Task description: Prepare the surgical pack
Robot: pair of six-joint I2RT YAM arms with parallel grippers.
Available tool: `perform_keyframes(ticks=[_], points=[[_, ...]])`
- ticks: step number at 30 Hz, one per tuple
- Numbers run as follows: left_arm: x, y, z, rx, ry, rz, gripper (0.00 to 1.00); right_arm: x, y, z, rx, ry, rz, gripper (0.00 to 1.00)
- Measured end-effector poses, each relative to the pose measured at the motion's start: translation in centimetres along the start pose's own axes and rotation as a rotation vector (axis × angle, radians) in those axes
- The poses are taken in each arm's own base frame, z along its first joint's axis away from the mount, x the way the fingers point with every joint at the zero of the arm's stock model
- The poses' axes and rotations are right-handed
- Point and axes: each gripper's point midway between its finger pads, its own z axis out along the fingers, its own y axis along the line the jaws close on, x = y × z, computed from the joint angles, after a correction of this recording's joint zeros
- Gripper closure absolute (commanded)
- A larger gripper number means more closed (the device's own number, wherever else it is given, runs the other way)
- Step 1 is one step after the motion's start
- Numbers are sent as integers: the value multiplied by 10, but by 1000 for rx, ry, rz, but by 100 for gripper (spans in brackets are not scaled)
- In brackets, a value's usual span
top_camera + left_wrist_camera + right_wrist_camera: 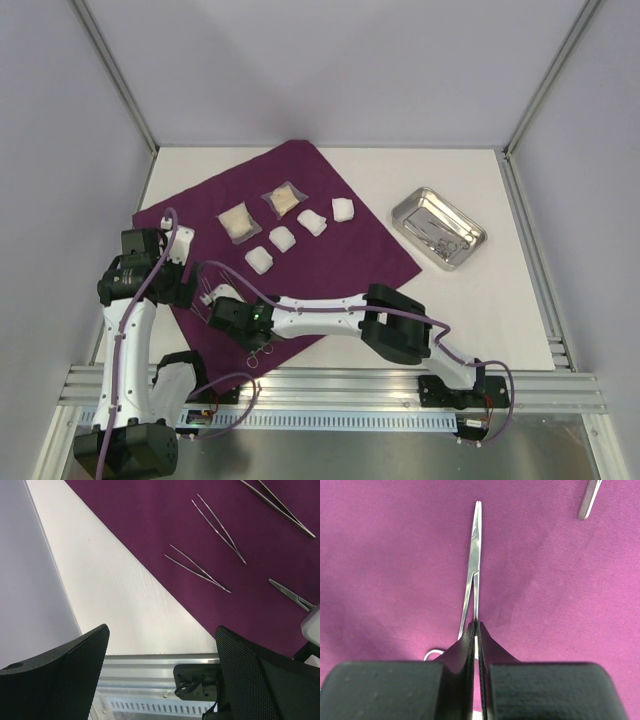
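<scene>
My right gripper (pixel 476 625) is shut on one thin shank of the steel forceps (pixel 476 555), which lie on the purple cloth (pixel 395 555) with their tip pointing away. A finger ring shows just left of the fingers. From above, the right gripper (pixel 222 312) sits over the cloth's near-left part (pixel 340 250). My left gripper (pixel 161 630) is open and holds nothing; it hovers by the cloth's left corner (pixel 185 278). Two tan packets (pixel 238 222) (pixel 284 199) and several white gauze pads (pixel 313 222) lie on the cloth. The steel tray (pixel 408 200) stands at the right.
Three thin steel tweezers (pixel 197 569) (pixel 220 527) (pixel 280 507) lie on the cloth near the left gripper. Another instrument's end (pixel 589 500) shows beyond the forceps. The tray holds small metal items (pixel 440 240). An aluminium rail (pixel 330 385) runs along the table's near edge.
</scene>
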Motion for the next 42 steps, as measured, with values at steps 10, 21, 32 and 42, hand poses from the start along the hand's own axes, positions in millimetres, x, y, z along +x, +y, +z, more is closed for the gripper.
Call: perform_keyframes(ticks=[10, 21, 32, 42], points=[[-12, -8, -10, 58, -40, 1, 4, 1, -10, -11, -3, -42, -67, 99], [-12, -13, -11, 93, -34, 1, 5, -18, -30, -31, -20, -117, -58, 100], [-53, -29, -22, 273, -94, 27, 8, -56, -211, -93, 108, -224, -7, 99], [-121, -43, -27, 420, -180, 109, 9, -7, -425, -173, 318, -228, 91, 99]])
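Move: The right hand is already shut on the last hemostat, at cloth level. The steel tray it is bound for lies about 46 cm to its right and some 31 cm ahead, at nearly the same height. The nearest gauze pad is about 21 cm ahead and 2 cm right; the far gauze pad stands some 38 cm ahead and 22 cm right. From the left hand, the tray is roughly 62 cm right, 26 cm ahead and 14 cm lower. Slowly upward at first, then in a fast sweep to the right and forward, the right hand carries the pinched hemostat towards the tray, some 33 cm right, 28 cm forward and 13 cm up, tilting moderately while its fingers keep their hold. The empty left hand, still wide open, also drifts forward, right and up, away from the tweezers, turning somewhat clockwise. ##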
